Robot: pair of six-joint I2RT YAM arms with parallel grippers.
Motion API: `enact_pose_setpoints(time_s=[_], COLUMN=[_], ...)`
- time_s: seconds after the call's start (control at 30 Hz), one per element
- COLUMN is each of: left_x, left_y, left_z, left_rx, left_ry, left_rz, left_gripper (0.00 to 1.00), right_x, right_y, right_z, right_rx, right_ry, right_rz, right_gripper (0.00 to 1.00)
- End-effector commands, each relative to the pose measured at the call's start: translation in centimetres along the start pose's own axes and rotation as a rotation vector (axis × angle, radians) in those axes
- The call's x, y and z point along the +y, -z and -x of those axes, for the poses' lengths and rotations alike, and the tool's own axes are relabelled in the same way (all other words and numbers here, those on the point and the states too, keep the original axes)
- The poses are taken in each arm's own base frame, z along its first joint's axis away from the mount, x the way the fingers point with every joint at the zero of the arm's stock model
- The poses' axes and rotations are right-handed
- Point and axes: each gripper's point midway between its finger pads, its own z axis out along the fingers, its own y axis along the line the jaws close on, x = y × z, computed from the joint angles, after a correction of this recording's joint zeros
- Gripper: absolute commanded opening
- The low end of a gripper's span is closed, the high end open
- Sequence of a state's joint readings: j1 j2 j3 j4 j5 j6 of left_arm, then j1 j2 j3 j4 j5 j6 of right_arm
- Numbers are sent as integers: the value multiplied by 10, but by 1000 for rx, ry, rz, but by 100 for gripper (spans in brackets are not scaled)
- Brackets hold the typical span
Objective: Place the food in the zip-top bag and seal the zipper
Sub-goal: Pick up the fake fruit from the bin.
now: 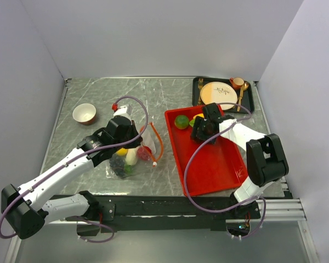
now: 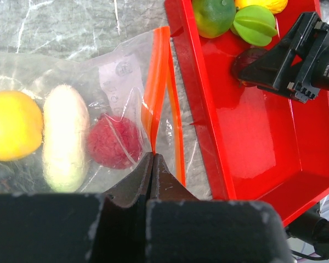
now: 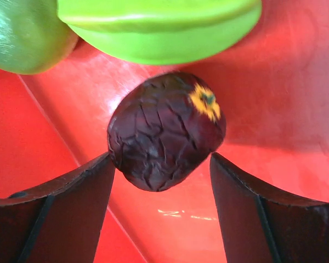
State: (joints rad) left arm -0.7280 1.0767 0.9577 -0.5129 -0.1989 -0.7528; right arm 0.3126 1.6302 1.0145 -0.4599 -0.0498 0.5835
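Note:
The clear zip-top bag (image 2: 126, 71) lies on the marble table left of the red tray. It holds a yellow fruit (image 2: 11, 125), a white vegetable (image 2: 66, 142) and a red fruit (image 2: 114, 141). My left gripper (image 2: 152, 157) is shut on the orange-red zipper (image 2: 160, 82) at the bag's mouth. In the tray, my right gripper (image 3: 162, 164) stands open around a dark purple fruit (image 3: 164, 131). Its left finger touches the fruit; the right finger stands a little off. A round green fruit (image 3: 22, 38) and a light green piece (image 3: 159, 27) lie just beyond.
The red tray (image 1: 214, 164) lies right of centre. Behind it a dark tray carries a cream plate (image 1: 218, 92) with gold cutlery and a small cup. A small bowl (image 1: 84, 113) stands at the back left. Grey walls close in three sides.

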Motion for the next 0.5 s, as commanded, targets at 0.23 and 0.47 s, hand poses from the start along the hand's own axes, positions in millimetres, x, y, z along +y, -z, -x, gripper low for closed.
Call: enact_pose_setpoints(time_s=[0.23,0.47], left_x=[-9,-11], left_y=[4,3], left_z=[10,10], left_rx=[-34,-31], left_ry=[-1,2], left_rz=[-29,-36], left_gripper=[1,1], right_x=[2,2], right_y=[12,12], right_z=[19,29], right_rx=[-83,-108], right_ry=[4,18], right_rz=[22,7], right_gripper=[93,98])
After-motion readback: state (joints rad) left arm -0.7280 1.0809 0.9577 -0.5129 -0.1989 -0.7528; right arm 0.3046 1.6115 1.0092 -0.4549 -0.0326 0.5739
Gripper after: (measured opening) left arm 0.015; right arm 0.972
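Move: The dark fruit lies about 2 cm ahead of the right hand, level sideways and some 2 cm below, in front of the partly open fingers. The green star fruit is about 5 cm beyond the dark fruit and 1 cm left of the hand; the lime is 7 cm ahead and 7 cm left of the hand. From the left hand, still holding the bag's rim, the dark fruit is roughly 22 cm right, 2 cm ahead and 13 cm below. The right fingers reopen from three-quarters to nearly full around the dark fruit, hand easing some 0.5 cm right and up. ##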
